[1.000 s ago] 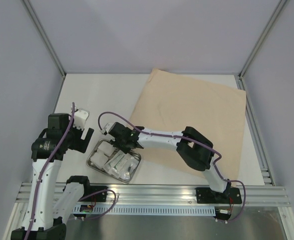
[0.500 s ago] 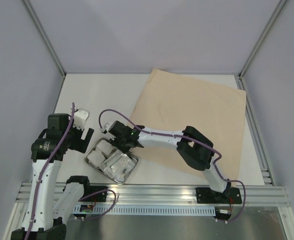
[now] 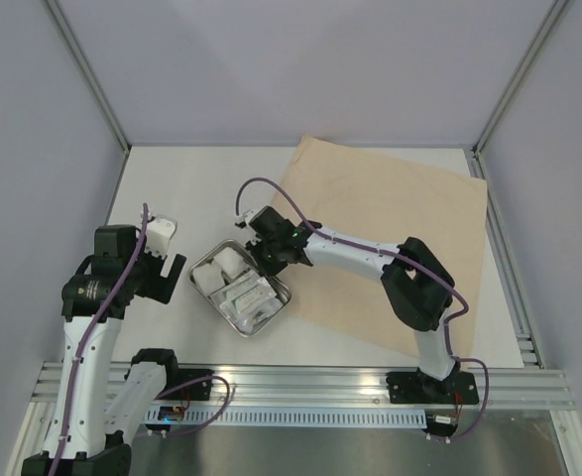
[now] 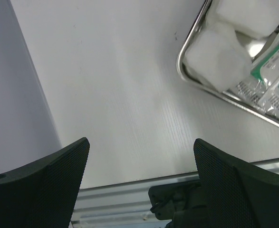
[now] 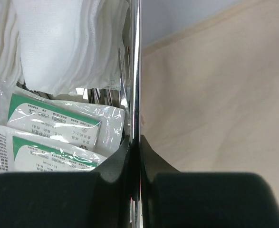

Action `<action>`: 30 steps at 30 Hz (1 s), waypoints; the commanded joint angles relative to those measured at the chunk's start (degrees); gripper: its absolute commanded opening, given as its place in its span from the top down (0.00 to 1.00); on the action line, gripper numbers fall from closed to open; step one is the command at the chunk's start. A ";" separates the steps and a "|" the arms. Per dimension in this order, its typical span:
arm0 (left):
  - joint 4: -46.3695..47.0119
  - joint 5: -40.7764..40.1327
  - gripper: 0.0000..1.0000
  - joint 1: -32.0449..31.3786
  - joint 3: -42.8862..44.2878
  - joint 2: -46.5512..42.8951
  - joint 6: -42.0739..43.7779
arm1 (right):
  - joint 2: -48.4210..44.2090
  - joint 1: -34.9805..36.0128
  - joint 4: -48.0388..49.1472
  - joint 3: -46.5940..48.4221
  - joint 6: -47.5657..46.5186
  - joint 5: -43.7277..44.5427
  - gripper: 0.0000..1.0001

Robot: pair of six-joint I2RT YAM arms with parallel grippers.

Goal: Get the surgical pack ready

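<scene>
The steel tray (image 3: 213, 297) sits left of centre, its right corner at the near-left edge of the tan wrap sheet (image 3: 390, 218). White gauze pads (image 3: 221, 266) and clear packets (image 3: 249, 297) fill it. My right gripper (image 3: 272, 256) is shut on the tray's far rim (image 5: 135, 66); both fingers pinch the thin steel edge at the gripper (image 5: 138, 142). Gauze (image 5: 63, 42) and packets (image 5: 53, 126) lie left of that rim, the wrap sheet (image 5: 215, 95) right of it. My left gripper (image 3: 168, 275) stands open and empty left of the tray. In its wrist view the left gripper (image 4: 140, 147) hangs over bare table, with the tray's corner (image 4: 181, 64) at upper right.
An aluminium rail (image 3: 300, 382) runs along the near table edge, also showing as the rail (image 4: 125, 199) under the left fingers. Grey enclosure walls and metal corner posts (image 3: 87, 74) bound the table on three sides. My left arm's base (image 3: 157, 382) stands near the tray.
My right gripper has closed on the tray's rim and pulled the tray up and to the right, turning it toward the wrap sheet. The left arm has stayed still.
</scene>
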 commanded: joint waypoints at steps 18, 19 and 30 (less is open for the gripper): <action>0.79 1.39 0.00 0.47 1.12 -0.13 -0.09 | -14.60 -27.90 5.83 -18.87 6.09 5.47 0.99; 0.96 1.48 0.00 0.47 1.03 -0.04 -0.09 | -15.13 -30.43 6.26 -20.01 6.62 5.47 1.00; 0.96 1.48 0.00 0.47 1.03 -0.04 0.09 | -18.65 -42.84 7.94 -25.74 4.35 8.11 1.00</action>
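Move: Straight below and left of the right hand hangs the steel tray, its right-hand rim already pinched and off the table, its middle about 6 cm left and 5 cm back. The wrap it goes to has its middle some 30 cm right and 7 cm ahead, 7 cm below. In the tray, the gauze pads lie about 10 cm left, level with the hand; the suture packets are 6 cm left and 5 cm back. From the idle left hand, the wrap's middle is roughly 58 cm right, 15 cm ahead, 21 cm below. Carrying the loaded tray by its rim, the right hand sweeps some 30 cm to the right and about 11 cm forward, onto the middle of the wrap, sinking 3 cm on the way. The hand turns clockwise nearly 50 degrees as it goes, and its shut fingers keep their pinch on the rim. ##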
